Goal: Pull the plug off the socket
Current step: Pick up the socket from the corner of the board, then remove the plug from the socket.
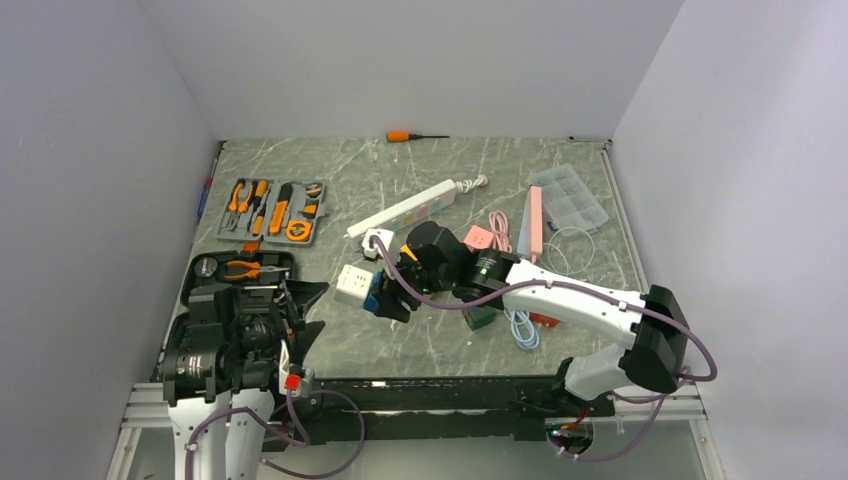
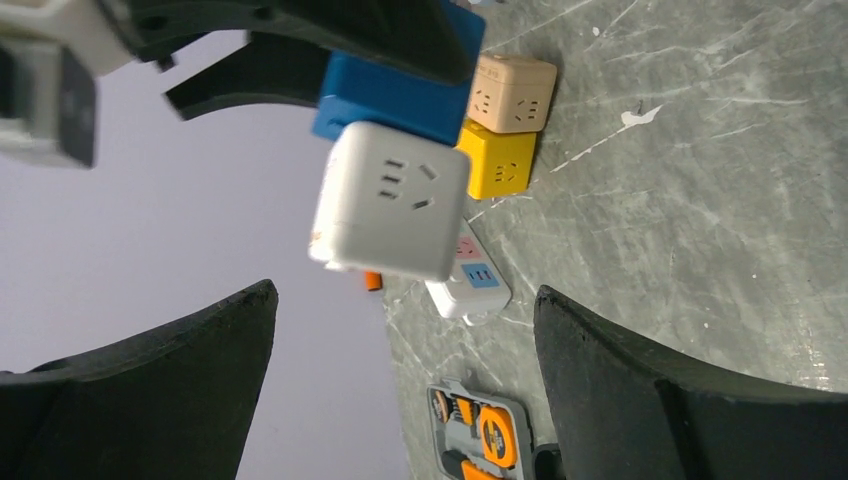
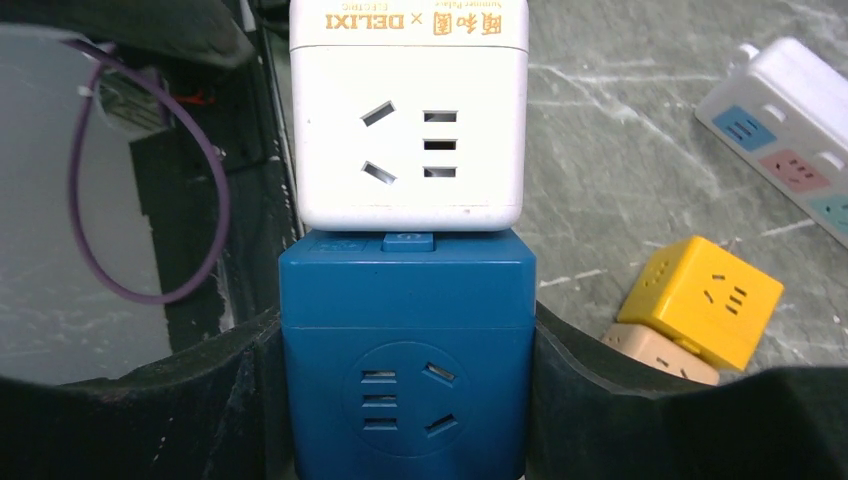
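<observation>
A white cube plug (image 3: 410, 135) sits joined end to end with a blue cube socket (image 3: 405, 370). My right gripper (image 3: 405, 320) is shut on the blue socket, one finger pressed on each side. From above, the pair shows as the white plug (image 1: 353, 284) and blue socket (image 1: 373, 297) at the table's middle, held out leftward by the right gripper (image 1: 392, 295). My left gripper (image 1: 310, 315) stands open a little left of them, touching nothing. In the left wrist view the white plug (image 2: 392, 200) and blue socket (image 2: 390, 95) hang ahead of the open left gripper (image 2: 405, 295).
A yellow cube (image 3: 700, 300) and a beige cube (image 3: 655, 355) lie on the table below the right arm. A white power strip (image 1: 405, 210) lies behind. An orange tool kit (image 1: 272, 210) is at the back left, a screwdriver (image 1: 415, 135) by the back wall, a clear organiser box (image 1: 570, 195) at the right.
</observation>
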{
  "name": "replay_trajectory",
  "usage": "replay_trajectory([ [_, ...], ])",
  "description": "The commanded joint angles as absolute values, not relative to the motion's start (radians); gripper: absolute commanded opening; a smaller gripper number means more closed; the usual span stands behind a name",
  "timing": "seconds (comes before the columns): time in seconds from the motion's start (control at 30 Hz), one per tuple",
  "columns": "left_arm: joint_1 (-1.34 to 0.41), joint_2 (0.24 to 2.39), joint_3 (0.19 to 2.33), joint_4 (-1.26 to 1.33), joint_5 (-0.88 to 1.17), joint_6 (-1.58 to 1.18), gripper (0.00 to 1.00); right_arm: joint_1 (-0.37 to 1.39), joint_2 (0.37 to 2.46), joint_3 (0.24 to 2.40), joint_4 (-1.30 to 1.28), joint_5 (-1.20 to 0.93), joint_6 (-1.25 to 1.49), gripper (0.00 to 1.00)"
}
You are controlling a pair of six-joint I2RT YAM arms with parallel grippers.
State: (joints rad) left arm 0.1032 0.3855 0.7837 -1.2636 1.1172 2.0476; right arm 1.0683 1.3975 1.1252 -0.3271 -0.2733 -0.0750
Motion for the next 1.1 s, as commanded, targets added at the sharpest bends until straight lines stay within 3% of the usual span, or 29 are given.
replay_trajectory([
  [0.0,0.1,0.385,0.736,-1.197,1.167,2.587,0.99,1.066,1.419,1.237,-0.32,-0.34,-0.015,0.0],
  [0.33,0.096,0.388,0.638,-1.006,1.218,2.701,0.99,1.07,1.516,1.385,-0.389,-0.419,0.082,0.0],
  [0.67,0.091,0.4,0.606,-0.974,1.227,2.774,0.97,1.084,1.578,1.455,-0.415,-0.469,0.111,0.0],
  [0.9,0.074,0.452,0.629,-0.959,1.212,2.802,0.75,1.097,1.616,1.476,-0.43,-0.491,0.121,0.0],
  [1.07,0.054,0.464,0.617,-0.93,1.167,2.802,0.41,1.1,1.63,1.469,-0.407,-0.511,0.141,0.0],
])
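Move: The white socket, joined to the blue socket in the right hand, sits about 6 cm ahead of the left hand, 6 cm to its right and 4 cm lower. The yellow cube is roughly 17 cm ahead, 15 cm right and 20 cm below; the beige cube about 14 cm ahead, 18 cm right, equally low. From the right hand, the left's open fingers wait 11 cm left, 6 cm back, 4 cm up, with the white socket 5 cm left and 1 cm up. Leftward by about 5 cm and a little back, the right hand brings the white end of the joined pair in between the left fingers, rolling some 15 degrees and keeping its grip on the blue socket. The left hand comes forward about 3.5 cm and down, then closes late from wide open, pinching the white socket between its two pads. ##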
